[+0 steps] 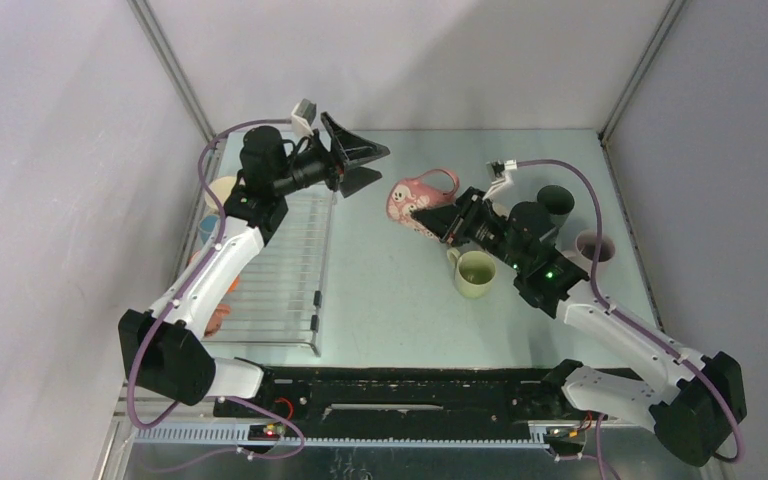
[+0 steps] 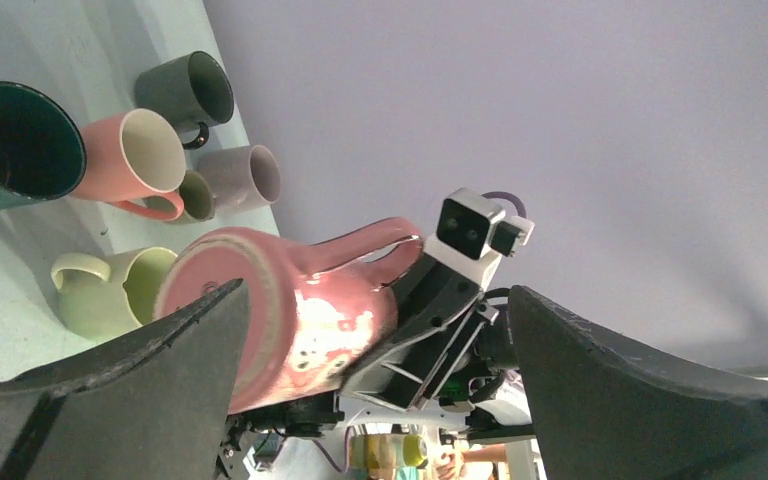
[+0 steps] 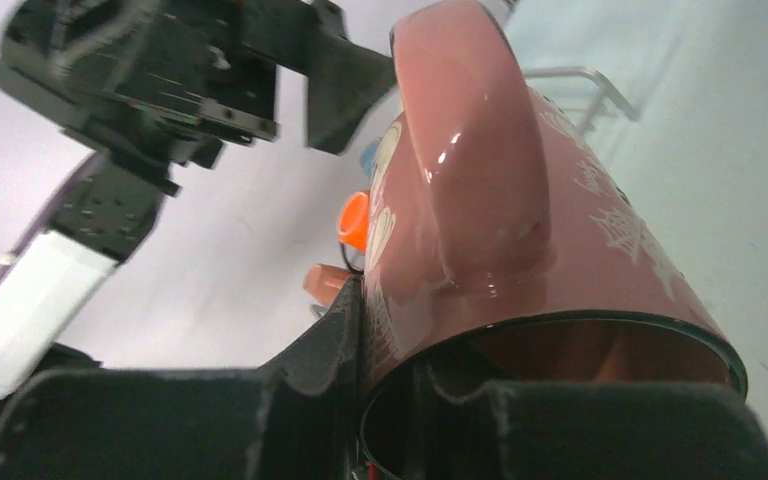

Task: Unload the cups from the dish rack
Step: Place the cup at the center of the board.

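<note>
A pink cup (image 1: 412, 197) with white patterns hangs tipped on its side over the table's middle. My right gripper (image 1: 430, 220) is shut on its rim. In the right wrist view one finger (image 3: 332, 340) presses the cup's (image 3: 550, 240) outer wall and the other sits inside the mouth. My left gripper (image 1: 364, 164) stands open just left of the cup, not touching it, above the far right corner of the dish rack (image 1: 285, 270). Cream (image 1: 222, 187), light blue (image 1: 207, 222) and orange (image 1: 220, 312) cups show in the rack beside the left arm.
A pale green mug (image 1: 475, 272) stands on the table below the held cup. A dark mug (image 1: 558, 202) and a mauve mug (image 1: 595, 247) stand at the right. The left wrist view also shows a dark teal mug (image 2: 10, 145) and a plain pink mug (image 2: 132, 155).
</note>
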`<act>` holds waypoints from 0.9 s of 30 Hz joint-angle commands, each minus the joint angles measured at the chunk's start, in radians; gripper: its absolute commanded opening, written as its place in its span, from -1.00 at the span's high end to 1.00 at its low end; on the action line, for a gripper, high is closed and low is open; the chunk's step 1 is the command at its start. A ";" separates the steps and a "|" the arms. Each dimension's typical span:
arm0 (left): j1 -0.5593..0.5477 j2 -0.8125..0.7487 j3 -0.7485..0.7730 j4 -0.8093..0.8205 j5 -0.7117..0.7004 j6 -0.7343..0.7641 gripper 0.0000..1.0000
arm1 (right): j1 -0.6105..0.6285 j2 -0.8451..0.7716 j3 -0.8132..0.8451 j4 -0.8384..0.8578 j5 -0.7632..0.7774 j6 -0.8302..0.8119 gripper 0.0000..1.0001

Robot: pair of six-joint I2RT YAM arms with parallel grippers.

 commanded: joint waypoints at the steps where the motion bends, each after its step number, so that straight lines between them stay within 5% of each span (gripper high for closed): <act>1: 0.003 -0.018 -0.012 0.028 0.008 0.037 -0.99 | 0.008 -0.090 0.084 -0.097 0.096 -0.092 1.00; 17: -0.141 -0.023 0.094 -0.424 -0.193 0.547 -1.00 | -0.022 -0.203 0.414 -1.269 0.515 -0.137 1.00; 22: -0.208 -0.027 0.137 -0.520 -0.265 0.642 -1.00 | -0.054 -0.179 0.432 -1.471 0.583 -0.096 1.00; 27: -0.264 -0.041 0.159 -0.552 -0.288 0.679 -1.00 | -0.118 -0.112 0.338 -1.454 0.548 -0.100 1.00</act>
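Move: My right hand holds the pink cup about 25 cm above cup height. Its free spot lies some 23 cm to the right and 8 cm back. From that hand the green cup is about 9 cm right and 3 cm back, the small olive cup 22 cm right and 4 cm ahead, and the pale pink mug 33 cm right and 2 cm ahead. My empty left hand has the spot roughly 34 cm right, 14 cm back and 33 cm below. Still pinching the pink cup by its wall, I carry it with my right hand some 20 cm right, passing above the green cup towards the open board beyond, drawing back and sinking about 9 cm, with most of the descent late. That wrist swings clockwise while the fingers tip from level to steeply down. My wide-open left hand sinks about 8 cm and backs off, its fingers dipping. ##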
